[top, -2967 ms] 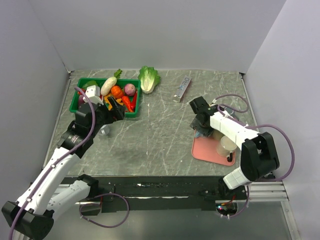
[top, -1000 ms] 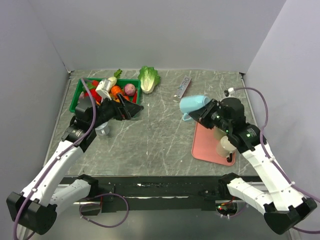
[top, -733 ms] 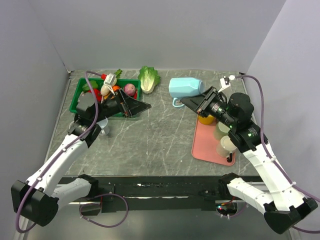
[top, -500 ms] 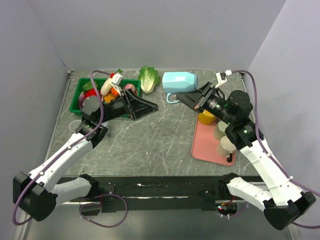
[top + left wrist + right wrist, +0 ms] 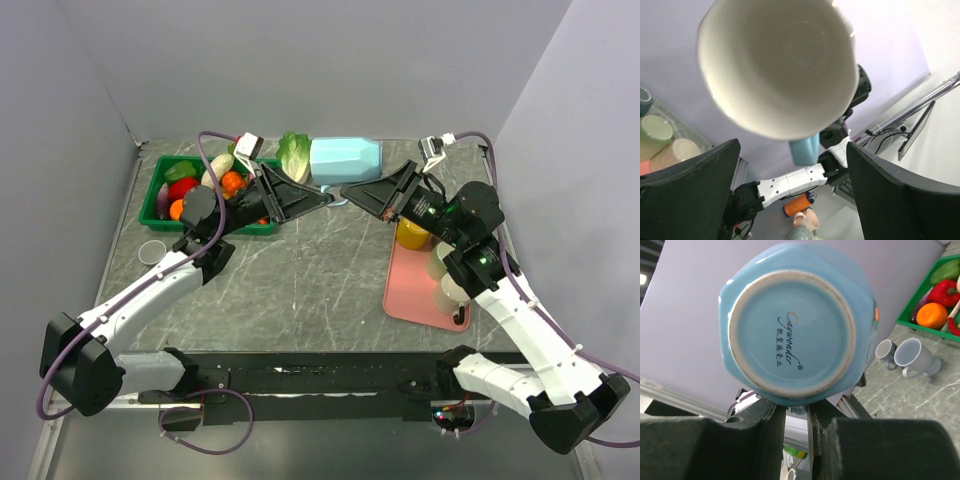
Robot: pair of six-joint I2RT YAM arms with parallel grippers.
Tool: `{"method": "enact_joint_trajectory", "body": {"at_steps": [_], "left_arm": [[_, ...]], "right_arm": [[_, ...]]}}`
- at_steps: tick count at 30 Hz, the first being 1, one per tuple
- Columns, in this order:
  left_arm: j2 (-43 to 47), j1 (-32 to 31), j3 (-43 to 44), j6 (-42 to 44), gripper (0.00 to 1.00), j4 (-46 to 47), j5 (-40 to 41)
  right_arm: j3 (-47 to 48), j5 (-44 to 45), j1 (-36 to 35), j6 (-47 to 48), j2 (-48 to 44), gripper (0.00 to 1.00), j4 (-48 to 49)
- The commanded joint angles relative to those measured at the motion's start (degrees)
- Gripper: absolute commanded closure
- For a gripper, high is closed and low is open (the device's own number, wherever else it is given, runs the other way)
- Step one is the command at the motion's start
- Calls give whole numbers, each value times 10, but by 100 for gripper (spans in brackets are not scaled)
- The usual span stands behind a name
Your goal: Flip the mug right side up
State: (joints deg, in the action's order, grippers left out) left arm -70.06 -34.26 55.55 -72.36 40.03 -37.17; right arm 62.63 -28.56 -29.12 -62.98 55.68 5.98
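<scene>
The light blue mug (image 5: 345,160) hangs high above the table on its side, with its mouth pointing left. My right gripper (image 5: 347,192) is shut on its handle from the right. In the right wrist view the mug's round base (image 5: 795,335) with dark script faces the camera, and the fingers (image 5: 765,440) pinch the handle just under it. My left gripper (image 5: 318,196) is open and sits close to the mug's mouth. Through the left wrist view the white inside of the mug (image 5: 777,65) fills the top, above and between the spread fingers (image 5: 905,195).
A green basket (image 5: 165,170) of toy vegetables stands at the back left, with a lettuce (image 5: 293,155) beside it. A pink tray (image 5: 405,295) on the right holds a yellow cup (image 5: 410,237) and pale cups (image 5: 450,285). Two grey mugs (image 5: 910,357) show in the right wrist view.
My right arm has carried the mug up and to the left, away from the tray. My left gripper has risen and swung right to meet the mug's mouth.
</scene>
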Motion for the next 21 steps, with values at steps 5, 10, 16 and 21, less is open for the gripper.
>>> {"method": "enact_joint_trajectory", "body": {"at_steps": [5,10,16,21], "left_arm": [[-5,-12,34,-24,23,52,17],[-9,-22,38,-26,26,46,24],[-10,-29,36,-29,44,39,42],[-4,-29,32,-25,67,17,65]], "right_arm": [[0,-9,-12,8,-5,100,95],[-7,-11,-14,14,-5,100,91],[-29,1,-16,22,-13,100,87],[-43,7,-19,27,-21,100,81]]}}
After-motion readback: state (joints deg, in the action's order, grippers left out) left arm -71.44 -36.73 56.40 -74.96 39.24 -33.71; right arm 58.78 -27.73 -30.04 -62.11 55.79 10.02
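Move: Just beyond the open left fingertips, about 2 cm to the right of the left hand and level with it, sticks out the free end of the blue mug's handle. The mug lies on its side in the air, mouth to the left, its middle some 5 cm ahead, 4 cm right and 3 cm above the left hand. The right fingers already hold the handle, its middle about 1 cm to that hand's left; the mug's middle is roughly 5 cm ahead, 1 cm left and 3 cm above that hand. Rising about 1 cm first, the left hand sinks back again while easing about 1 cm right onto the mug's handle, its wide-open fingers coming in on either side of it until less than half open. The right hand keeps its grip on the handle and sinks some 1.5 cm, lowering the mug with it. ##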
